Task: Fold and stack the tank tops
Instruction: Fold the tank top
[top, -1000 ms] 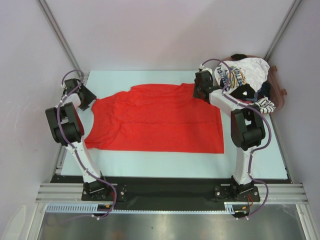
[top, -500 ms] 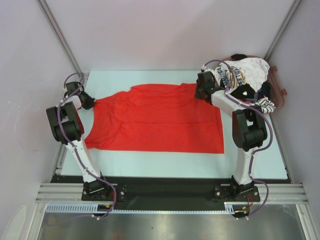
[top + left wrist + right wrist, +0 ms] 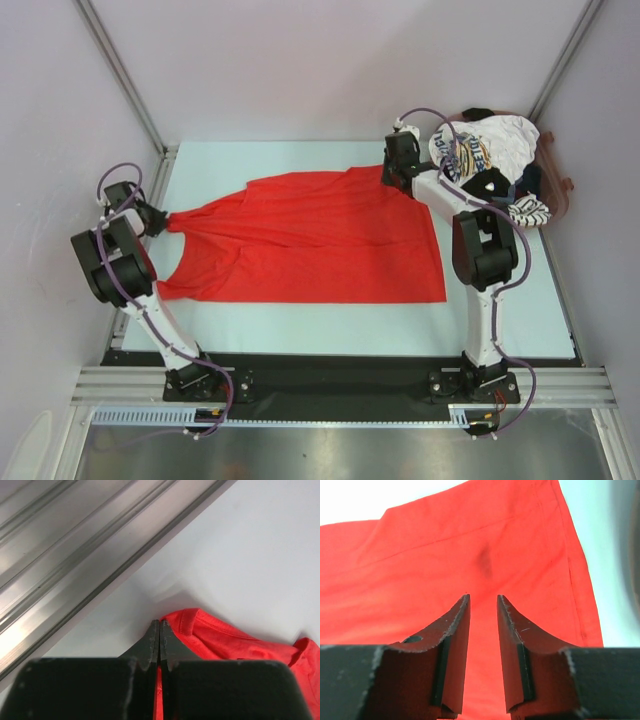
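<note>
The large red tank top lies spread on the white table, its left strap drawn out to a point. My left gripper is shut on that strap at the table's left edge. In the left wrist view the jaws are pressed together with red cloth between them. My right gripper is open over the red top's far right corner. In the right wrist view its fingers stand apart above flat red cloth, holding nothing.
A pile of other tank tops lies at the back right: white with blue-yellow print, dark, striped, beside a brownish container. An aluminium frame rail runs just left of my left gripper.
My left gripper has pulled the strap farther left, stretching the red top's left side to a point. My right gripper has shifted slightly toward the back at the far right corner.
</note>
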Action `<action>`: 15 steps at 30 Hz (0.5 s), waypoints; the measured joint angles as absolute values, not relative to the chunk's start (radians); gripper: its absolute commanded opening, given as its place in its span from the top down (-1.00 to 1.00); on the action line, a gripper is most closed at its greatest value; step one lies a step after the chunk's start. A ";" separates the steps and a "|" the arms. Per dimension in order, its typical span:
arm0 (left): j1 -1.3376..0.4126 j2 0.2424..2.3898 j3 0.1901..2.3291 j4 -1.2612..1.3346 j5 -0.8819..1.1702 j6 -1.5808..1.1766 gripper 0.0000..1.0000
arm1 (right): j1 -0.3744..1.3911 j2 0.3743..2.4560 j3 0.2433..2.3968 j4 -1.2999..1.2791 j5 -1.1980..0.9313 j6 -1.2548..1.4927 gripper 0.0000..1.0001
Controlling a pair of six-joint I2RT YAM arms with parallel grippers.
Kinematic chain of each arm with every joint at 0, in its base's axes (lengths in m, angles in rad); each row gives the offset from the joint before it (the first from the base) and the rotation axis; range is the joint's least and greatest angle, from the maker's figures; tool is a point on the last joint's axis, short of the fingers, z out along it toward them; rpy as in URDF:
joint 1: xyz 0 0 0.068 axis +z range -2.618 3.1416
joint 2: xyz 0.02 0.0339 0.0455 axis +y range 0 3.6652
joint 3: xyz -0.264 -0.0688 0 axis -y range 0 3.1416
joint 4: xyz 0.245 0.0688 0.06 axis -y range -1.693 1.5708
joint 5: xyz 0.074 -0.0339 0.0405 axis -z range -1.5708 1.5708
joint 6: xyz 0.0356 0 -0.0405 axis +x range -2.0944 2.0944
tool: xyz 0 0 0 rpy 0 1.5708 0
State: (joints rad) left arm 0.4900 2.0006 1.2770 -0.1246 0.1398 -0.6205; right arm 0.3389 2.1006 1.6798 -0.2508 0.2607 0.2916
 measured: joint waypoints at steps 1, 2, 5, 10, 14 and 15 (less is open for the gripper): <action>0.494 1.995 1.269 -0.120 0.138 -0.622 0.99 | 0.342 2.122 1.706 -0.254 0.265 0.290 0.34; 0.498 1.989 1.265 -0.119 0.136 -0.626 0.99 | 0.344 2.143 1.733 -0.262 0.270 0.287 0.34; 0.507 1.978 1.257 -0.114 0.130 -0.628 0.99 | 0.348 2.217 1.819 -0.282 0.291 0.279 0.35; 0.517 1.953 1.229 -0.109 0.115 -0.628 0.77 | 0.345 2.343 1.960 -0.321 0.333 0.264 0.33; 0.522 1.950 1.229 -0.102 0.125 -0.623 -0.19 | 0.330 2.413 2.030 -0.343 0.360 0.249 0.28; 0.522 1.950 1.228 -0.097 0.130 -0.624 -0.38 | 0.325 2.428 2.047 -0.347 0.363 0.246 0.28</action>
State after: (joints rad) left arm 0.5224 1.9499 1.2282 -0.0975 0.1303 -0.6243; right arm 0.3252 2.4279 2.0472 -0.3466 0.3626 0.2459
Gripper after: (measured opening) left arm 0.524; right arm 0.354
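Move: At the table's left edge, the left fingers are shut on the tank top's strap end, with the metal rail about 7 cm to their left and the tank top's near-left corner roughly 19 cm straight back. The right hand hangs above the cloth: the tank top's far right corner lies some 12 cm ahead of it, 7 cm to its right and 9 cm below. The laundry basket is about 30 cm to its right and 4 cm ahead. Reaching forward about 6 cm while sinking some 5 cm, the right hand heads for the tank top's far right corner, fingers still part open, its left side dipping slightly. The left hand eases the pinched strap end back and left towards the rail by 1–2 cm, lifting about 1 cm, then opens its fingers about halfway and lets the cloth go. ##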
